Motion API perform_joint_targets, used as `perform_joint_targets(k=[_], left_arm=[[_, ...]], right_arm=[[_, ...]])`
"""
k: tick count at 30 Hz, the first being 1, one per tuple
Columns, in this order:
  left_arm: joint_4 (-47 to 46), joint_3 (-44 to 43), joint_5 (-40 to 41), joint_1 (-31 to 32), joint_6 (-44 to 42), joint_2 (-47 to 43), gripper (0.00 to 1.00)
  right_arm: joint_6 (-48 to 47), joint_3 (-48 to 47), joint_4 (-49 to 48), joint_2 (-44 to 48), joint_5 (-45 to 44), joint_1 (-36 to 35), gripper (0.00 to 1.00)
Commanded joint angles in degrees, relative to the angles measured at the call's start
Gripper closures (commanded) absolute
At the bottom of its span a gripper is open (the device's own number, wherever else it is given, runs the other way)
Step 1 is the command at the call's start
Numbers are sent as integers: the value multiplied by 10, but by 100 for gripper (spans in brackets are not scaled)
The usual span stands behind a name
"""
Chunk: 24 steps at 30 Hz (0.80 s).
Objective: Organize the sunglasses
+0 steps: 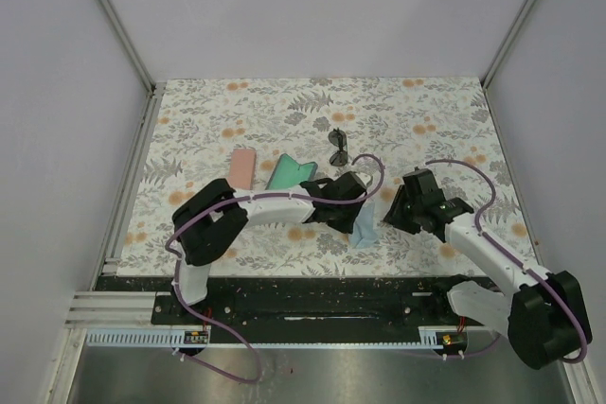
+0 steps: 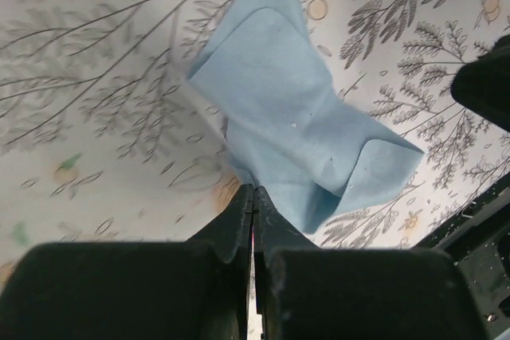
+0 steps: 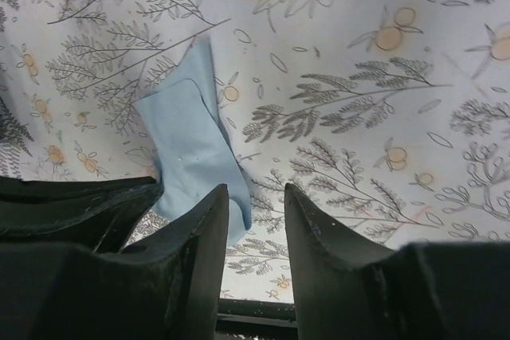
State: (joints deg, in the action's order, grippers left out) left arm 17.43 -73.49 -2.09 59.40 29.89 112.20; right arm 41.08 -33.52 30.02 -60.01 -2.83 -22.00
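One pair of sunglasses point(image 1: 338, 146), thin dark frame and dark lenses, lies folded on the floral table behind both arms, touched by neither gripper. A crumpled light blue cloth point(image 2: 295, 133) lies in front of my left gripper point(image 2: 253, 190), which is shut with its tips pinching the cloth's near edge. From above, this cloth point(image 1: 365, 226) sits between the left gripper point(image 1: 360, 205) and the right gripper point(image 1: 391, 215). My right gripper point(image 3: 255, 197) stands open just right of the cloth point(image 3: 191, 149), with nothing between its fingers.
A pink oblong case point(image 1: 242, 167) and a teal case point(image 1: 289, 173) lie left of the sunglasses. The left arm's black gripper body point(image 3: 72, 205) shows at the right wrist view's left edge. The black base rail point(image 1: 322, 295) runs along the near edge.
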Motion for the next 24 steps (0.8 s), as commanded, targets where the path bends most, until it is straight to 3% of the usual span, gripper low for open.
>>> perform_joint_targets(k=[1, 7, 10, 17, 24], left_arm=[[20, 5, 45, -8, -21, -79, 100], [45, -16, 43, -8, -33, -87, 100], [45, -18, 41, -8, -32, -85, 100], [54, -24, 38, -8, -33, -107, 100], [75, -27, 44, -8, -38, -158, 100]], right_arm=[[-17, -23, -61, -22, 73, 1, 60], [12, 23, -151, -38, 191, 1, 59], [9, 30, -158, -47, 202, 1, 55], [-16, 6, -151, -76, 168, 1, 53], [-24, -28, -88, -67, 45, 2, 55]])
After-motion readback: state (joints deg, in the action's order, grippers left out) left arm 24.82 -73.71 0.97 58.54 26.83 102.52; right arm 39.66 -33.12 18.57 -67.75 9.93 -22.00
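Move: The left hand already pinches the blue cloth by its left end; the cloth's middle lies about 4 cm to its right, level with it and 1 cm below. From the half-open right hand the cloth is roughly 6 cm left, 1 cm back and 4 cm down. The black sunglasses lie some 27 cm ahead and 3 cm left of the left hand, the open green case about 20 cm ahead and 15 cm left. Left hand lifts its pinched cloth about 6 cm; half-open right slides some 5 cm left towards it. ##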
